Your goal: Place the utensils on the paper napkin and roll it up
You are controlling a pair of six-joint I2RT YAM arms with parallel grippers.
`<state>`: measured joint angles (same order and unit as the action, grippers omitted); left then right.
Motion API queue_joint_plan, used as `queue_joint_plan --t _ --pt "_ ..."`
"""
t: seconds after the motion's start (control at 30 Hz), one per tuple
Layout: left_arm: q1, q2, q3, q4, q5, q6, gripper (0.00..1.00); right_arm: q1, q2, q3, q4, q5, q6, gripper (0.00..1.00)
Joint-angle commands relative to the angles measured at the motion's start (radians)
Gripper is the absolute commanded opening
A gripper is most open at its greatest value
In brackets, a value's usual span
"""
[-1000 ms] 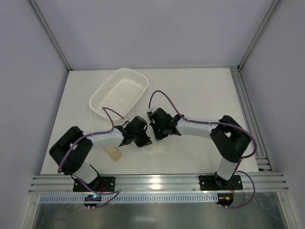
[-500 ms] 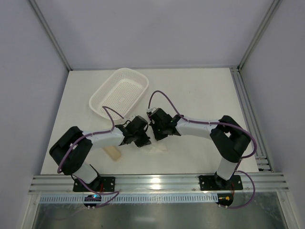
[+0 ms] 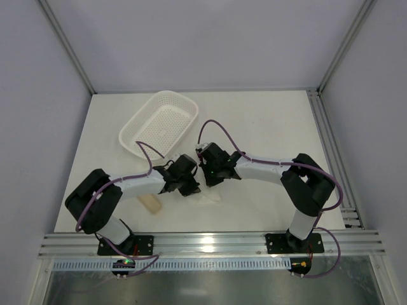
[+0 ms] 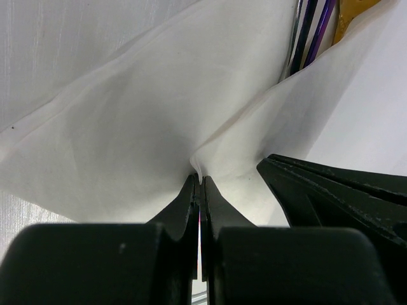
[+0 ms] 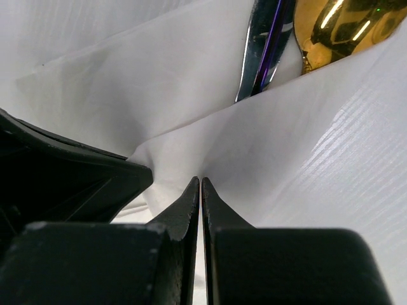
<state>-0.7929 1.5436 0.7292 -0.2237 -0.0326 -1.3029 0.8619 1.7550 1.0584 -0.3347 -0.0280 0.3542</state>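
Observation:
The paper napkin is folded over the utensils, and a corner of it shows below the grippers. Slim silver and purple handles and a gold one stick out of the fold. In the right wrist view the silver and purple pieces lie beside the gold spoon bowl. My left gripper is shut, with a ridge of napkin pinched at its tips. My right gripper is shut too, where a napkin fold runs into its tips. The two grippers sit almost touching at mid-table.
A white perforated basket stands behind and to the left of the grippers. A flat beige slab lies just left of the napkin, under the left forearm. The table's front rail runs in front of the napkin's near corner.
Both grippers stay shut and have crept slightly left. The visible napkin corner has shifted a little left with them.

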Motion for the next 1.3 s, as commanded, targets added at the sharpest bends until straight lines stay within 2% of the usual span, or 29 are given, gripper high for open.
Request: queue_joint_plan --t 0.0,0.5,0.87,0.97,1.0,1.1,1.27 --pt "-0.005 -0.011 -0.007 -0.086 -0.046 0.022 0.0 0.002 0.0 0.014 0.048 -0.044 0.025 0.04" --pt "-0.003 -0.025 -0.008 -0.083 -0.041 0.017 0.0 0.0 0.037 -0.014 0.034 0.01 0.04 0.04" --pt "-0.014 -0.053 0.013 -0.097 -0.043 0.008 0.04 0.0 0.034 -0.021 -0.006 0.023 0.025 0.04" --pt "-0.014 -0.071 0.025 -0.121 -0.046 0.011 0.13 0.0 0.035 -0.02 -0.012 0.023 0.014 0.04" --pt "-0.014 -0.08 0.033 -0.14 -0.053 0.016 0.21 0.0 0.037 -0.021 -0.012 0.023 0.012 0.04" --pt "-0.014 -0.138 0.065 -0.215 -0.107 0.045 0.35 0.002 0.038 -0.026 -0.007 0.023 0.009 0.04" --pt "-0.012 -0.218 0.07 -0.339 -0.219 0.083 0.51 0.002 0.034 -0.029 -0.004 0.017 0.012 0.04"
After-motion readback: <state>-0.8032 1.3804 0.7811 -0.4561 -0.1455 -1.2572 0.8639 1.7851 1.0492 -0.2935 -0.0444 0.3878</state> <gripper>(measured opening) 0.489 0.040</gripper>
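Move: The left fingers are shut on the tip of the folded-over napkin flap, level with the hand point. From there the exposed utensil ends lie about 7 cm ahead and 4 cm right, the spoon bowl some 9 cm ahead and 6 cm right. From the closed right fingertips, hovering low over the flap, that flap tip is roughly 3 cm left, 1 cm back and 1 cm below; the utensil ends are about 6 cm straight ahead. With its fingers kept shut, the right hand shifts barely left and sinks about 1 cm onto the napkin flap beside the left hand, then stays there, its tips pressing down on the fold. The left hand holds the flap tip still at first, then eases slightly back towards the base as its fingers open to about half, lets go, and lifts away up about 4 cm and left about 3 cm, tilting slightly. ##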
